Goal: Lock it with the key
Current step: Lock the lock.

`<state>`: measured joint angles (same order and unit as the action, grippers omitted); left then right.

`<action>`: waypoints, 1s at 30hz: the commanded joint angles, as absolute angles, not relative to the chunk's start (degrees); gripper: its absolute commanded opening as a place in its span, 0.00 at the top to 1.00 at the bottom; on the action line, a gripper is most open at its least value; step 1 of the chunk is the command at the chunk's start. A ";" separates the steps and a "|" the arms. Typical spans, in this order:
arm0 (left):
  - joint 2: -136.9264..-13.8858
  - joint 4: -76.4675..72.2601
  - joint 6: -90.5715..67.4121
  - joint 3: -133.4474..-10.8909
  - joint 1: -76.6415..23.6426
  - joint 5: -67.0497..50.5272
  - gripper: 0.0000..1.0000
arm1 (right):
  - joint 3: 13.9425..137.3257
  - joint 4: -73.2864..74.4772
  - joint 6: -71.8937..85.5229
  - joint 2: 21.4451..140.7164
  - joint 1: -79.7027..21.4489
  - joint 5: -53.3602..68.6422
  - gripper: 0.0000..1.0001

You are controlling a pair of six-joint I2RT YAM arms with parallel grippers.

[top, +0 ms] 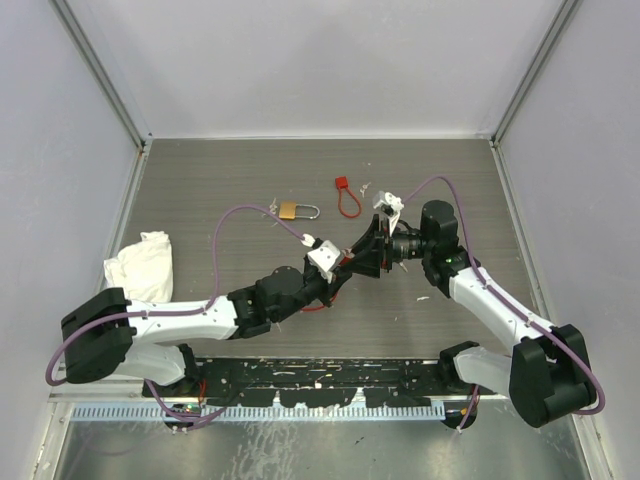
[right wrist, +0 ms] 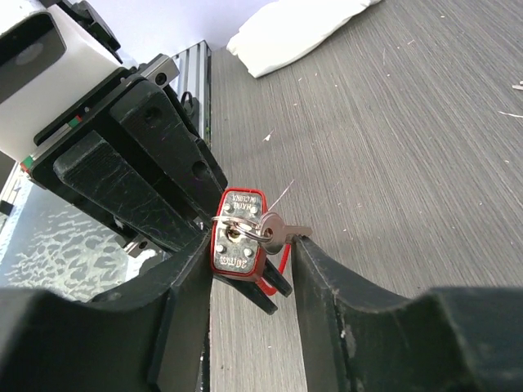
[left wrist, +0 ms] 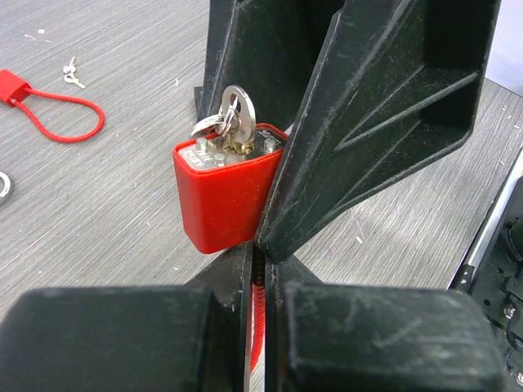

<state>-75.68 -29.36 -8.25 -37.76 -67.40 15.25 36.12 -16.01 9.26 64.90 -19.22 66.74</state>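
A red padlock (left wrist: 222, 200) hangs above the table between both grippers. My left gripper (left wrist: 258, 269) is shut on its thin red cable shackle (left wrist: 257, 314), which also shows under the arm (top: 315, 306). The key (left wrist: 237, 110), silver and on a ring, stands at the lock's metal keyhole face (right wrist: 237, 233). A silver key (right wrist: 282, 231) on that ring points sideways, its blade tip touching my right finger (right wrist: 351, 302). My right gripper (right wrist: 249, 261) is open, one finger on each side of the lock. I cannot tell whether a blade sits in the keyhole. The grippers meet at mid-table (top: 350, 262).
A brass padlock (top: 298, 211) and a second red cable lock (top: 345, 197) with tiny loose keys (left wrist: 72, 73) lie farther back on the grey table (top: 200, 190). A white cloth (top: 140, 265) is at the left. Walls enclose three sides.
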 commanded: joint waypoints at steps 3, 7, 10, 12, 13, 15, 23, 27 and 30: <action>-74.00 -36.21 -8.77 -38.67 -67.50 16.01 1.00 | 38.25 -16.56 8.44 64.66 -19.86 67.25 0.51; -74.26 -36.12 -8.82 -38.74 -67.48 15.83 1.00 | 38.25 -17.18 9.36 64.34 -19.85 67.38 0.52; -74.53 -35.98 -8.94 -38.84 -67.50 15.75 1.00 | 37.97 -19.20 11.37 64.29 -19.82 67.94 0.53; -74.73 -35.89 -9.05 -38.89 -67.50 15.63 1.00 | 37.55 -21.10 13.11 64.04 -19.85 68.18 0.53; -74.85 -35.90 -9.02 -38.93 -67.50 15.52 1.00 | 37.39 -21.61 13.68 63.99 -19.86 68.19 0.54; -75.22 -35.69 -9.14 -39.03 -67.54 15.47 1.00 | 37.51 -21.71 13.97 63.98 -19.86 68.04 0.54; -73.24 -33.70 -10.13 -38.24 -66.85 16.89 1.00 | 48.44 6.51 -8.40 64.85 -16.68 66.88 0.30; -69.60 -32.86 -11.20 -36.83 -65.28 15.66 1.00 | 49.12 10.56 -11.89 63.27 -13.88 70.25 0.22; -68.38 -32.23 -12.27 -36.41 -64.35 14.50 1.00 | 48.61 9.17 -10.11 62.89 -13.28 70.96 0.23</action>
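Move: The red lock, key in its face, stands right at the left hand's tips, about 3 cm ahead, 2 cm to the right and 1 cm up, its cable pinched there. From the right hand, the red lock sits some 2 cm to the left, level and straight ahead 0, between its parted fingers. On the table about 14 cm lower lie the brass padlock, roughly 12 cm ahead and 11 cm left, and the second red lock, about 15 cm ahead and 1 cm left. Right fingers spread wider and leave the left-held red lock, drawing about 4 cm up, right and forward. ##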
